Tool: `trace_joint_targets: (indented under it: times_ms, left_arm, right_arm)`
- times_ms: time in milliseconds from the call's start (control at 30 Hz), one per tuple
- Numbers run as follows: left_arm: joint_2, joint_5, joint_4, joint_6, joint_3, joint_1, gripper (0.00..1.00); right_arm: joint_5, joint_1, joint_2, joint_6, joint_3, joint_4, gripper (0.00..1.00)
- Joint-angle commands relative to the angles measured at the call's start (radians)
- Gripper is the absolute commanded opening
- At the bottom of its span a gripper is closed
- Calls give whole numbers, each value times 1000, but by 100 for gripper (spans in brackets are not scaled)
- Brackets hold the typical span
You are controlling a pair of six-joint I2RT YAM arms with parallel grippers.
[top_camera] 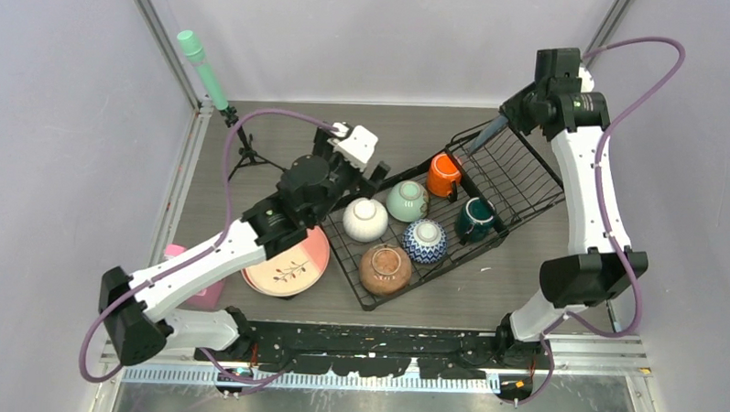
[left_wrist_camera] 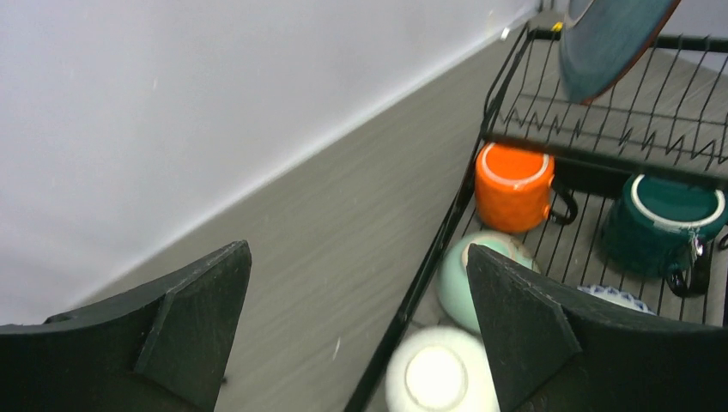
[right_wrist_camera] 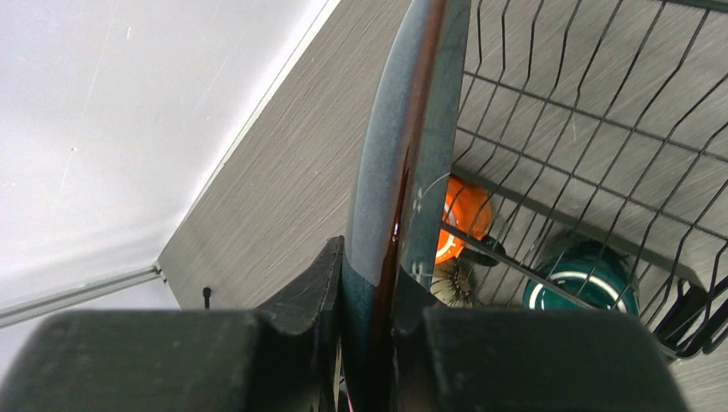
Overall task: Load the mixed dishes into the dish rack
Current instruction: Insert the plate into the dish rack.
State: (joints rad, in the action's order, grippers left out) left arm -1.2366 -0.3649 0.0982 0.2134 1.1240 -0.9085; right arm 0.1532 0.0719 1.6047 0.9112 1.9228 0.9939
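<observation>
My right gripper (right_wrist_camera: 378,283) is shut on the rim of the large dark teal plate (right_wrist_camera: 403,146), held edge-up over the slotted basket of the dish rack (top_camera: 527,180). On the rack's flat tray stand the orange mug (top_camera: 443,175), dark teal mug (top_camera: 477,219), and the mint-green bowl (top_camera: 406,200), white bowl (top_camera: 365,219), blue-patterned bowl (top_camera: 425,241) and brown bowl (top_camera: 385,269), all upside down. My left gripper (left_wrist_camera: 360,335) hangs open and empty over the rack's left edge, just above the white bowl (left_wrist_camera: 438,373). The pink plate (top_camera: 291,263) lies on the table under the left arm.
A small pink cup (top_camera: 202,292) sits at the near left, partly under the left arm. A mint-green cylinder on a black tripod (top_camera: 201,63) stands at the back left. Grey walls close in the table on three sides.
</observation>
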Motion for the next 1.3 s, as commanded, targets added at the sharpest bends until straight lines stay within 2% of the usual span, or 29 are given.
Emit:
trace_joint_targets:
  times_ms: [0, 233, 467, 667, 900, 1133, 1267]
  left_arm:
    - [120, 10, -129, -156, -79, 46, 100]
    - [257, 11, -224, -273, -206, 159, 100]
    - [294, 16, -311, -354, -257, 242, 100]
    - [290, 24, -337, -388, -271, 272, 100]
    - [281, 29, -348, -402, -269, 293, 100]
    - [285, 29, -356, -424, -282, 306, 100]
    - [282, 29, -360, -433, -288, 310, 100]
  right_arm:
    - [11, -10, 45, -66, 177, -29, 0]
    - [38, -17, 196, -74, 335, 56, 0]
    - [113, -17, 288, -36, 442, 137, 0]
    - [212, -16, 303, 11, 436, 168, 0]
    - [168, -12, 359, 57, 401, 117, 0]
    - [177, 11, 417, 71, 420, 98, 0]
    - [211, 37, 419, 49, 360, 72, 0]
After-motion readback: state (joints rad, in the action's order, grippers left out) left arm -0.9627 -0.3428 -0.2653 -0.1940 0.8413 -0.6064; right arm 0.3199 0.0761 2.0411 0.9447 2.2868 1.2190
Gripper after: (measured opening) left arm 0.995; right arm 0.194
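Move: The blue-grey plate, already held by the right hand, is bound for the rack's far wire section, its middle about 7 cm ahead, 3 cm left and 25 cm below that hand. From there the orange mug is roughly 17 cm left and level fore-and-aft; the dark green mug is 9 cm left, 10 cm back. The empty left hand has the pink-and-cream plate some 14 cm left, 11 cm back and 30 cm below, and the white bowl about 6 cm right, 2 cm back. The blue-grey plate stays pinched in the right hand and is lowered about 9 cm and carried 6 cm forward into the rack's far section, easing a little right, pausing midway, then sinking again as the wrist tips further down. The left hand, open, swings 14 cm left and 12 cm down, away from the rack towards the pink-and-cream plate, its fingers tipping down. ##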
